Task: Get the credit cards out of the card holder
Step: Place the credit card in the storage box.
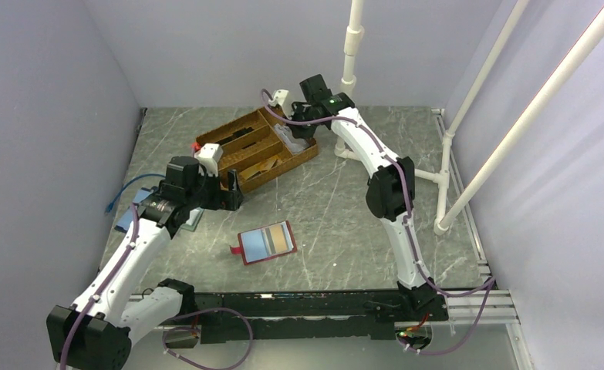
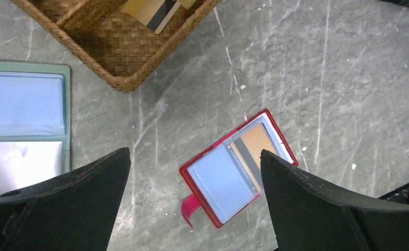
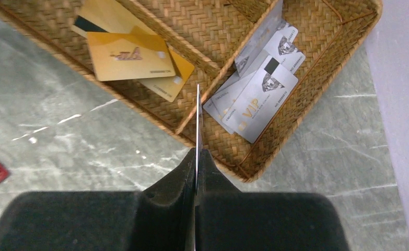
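The red card holder (image 1: 266, 242) lies open on the table in front of the basket, its snap tab to the left. In the left wrist view the card holder (image 2: 212, 209) shows a light-blue card (image 2: 220, 180) and a gold-tan card (image 2: 254, 144) in its clear pockets. My left gripper (image 2: 195, 152) hangs open above the holder, touching nothing. My right gripper (image 3: 197, 151) is shut on a thin silver card (image 3: 197, 117) seen edge-on, held over the basket's divider. Gold cards (image 3: 129, 57) and silver cards (image 3: 257, 99) lie in separate basket compartments.
The woven basket (image 1: 305, 156) sits at the back centre of the table. A light-blue booklet case (image 2: 24, 120) lies open to the left of the holder. White pipes (image 1: 445, 177) stand at the right side. Walls close in the left and back.
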Robot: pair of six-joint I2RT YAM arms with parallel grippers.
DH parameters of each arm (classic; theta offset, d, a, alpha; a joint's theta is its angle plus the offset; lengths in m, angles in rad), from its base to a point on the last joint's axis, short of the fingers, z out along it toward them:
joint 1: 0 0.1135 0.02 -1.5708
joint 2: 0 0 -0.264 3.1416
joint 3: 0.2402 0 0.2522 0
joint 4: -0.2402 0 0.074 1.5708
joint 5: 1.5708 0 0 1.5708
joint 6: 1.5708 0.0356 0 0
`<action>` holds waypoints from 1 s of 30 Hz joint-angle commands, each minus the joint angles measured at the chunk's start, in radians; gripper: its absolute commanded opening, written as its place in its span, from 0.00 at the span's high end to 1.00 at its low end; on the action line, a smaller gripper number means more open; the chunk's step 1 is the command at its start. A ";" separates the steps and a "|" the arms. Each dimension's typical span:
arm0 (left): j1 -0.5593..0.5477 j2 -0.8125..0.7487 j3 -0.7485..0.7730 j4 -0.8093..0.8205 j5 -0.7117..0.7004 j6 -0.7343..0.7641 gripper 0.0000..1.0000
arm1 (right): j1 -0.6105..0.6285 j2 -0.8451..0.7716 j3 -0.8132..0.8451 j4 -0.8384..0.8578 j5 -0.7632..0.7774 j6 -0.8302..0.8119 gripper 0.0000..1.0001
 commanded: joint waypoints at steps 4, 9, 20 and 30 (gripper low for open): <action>0.030 -0.015 -0.002 0.005 -0.031 0.035 0.00 | -0.039 0.098 0.099 0.047 0.019 -0.024 1.00; 0.037 -0.018 -0.007 0.010 -0.028 0.033 0.01 | -0.061 0.135 0.096 0.068 -0.024 -0.026 0.99; 0.049 -0.041 -0.013 0.019 -0.024 0.042 0.00 | -0.068 0.195 0.105 0.067 -0.129 -0.024 0.98; 0.074 -0.070 -0.018 0.035 0.021 0.041 0.01 | -0.069 0.187 0.104 0.215 0.103 0.092 0.54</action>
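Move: The right hand, gripping a silver card that points downward, has the silver-card compartment of the storage box about 6 cm ahead, 1 cm left and 11 cm below. The gold cards lie some 3 cm back and 10 cm left of this hand, the black cards 5 cm ahead and 18 cm left. From the left hand, the silver compartment is roughly 26 cm ahead and 18 cm right, 12 cm lower. The right hand lowers its card about 8 cm into the silver compartment, easing 4 cm forward, then opens its fingers. ##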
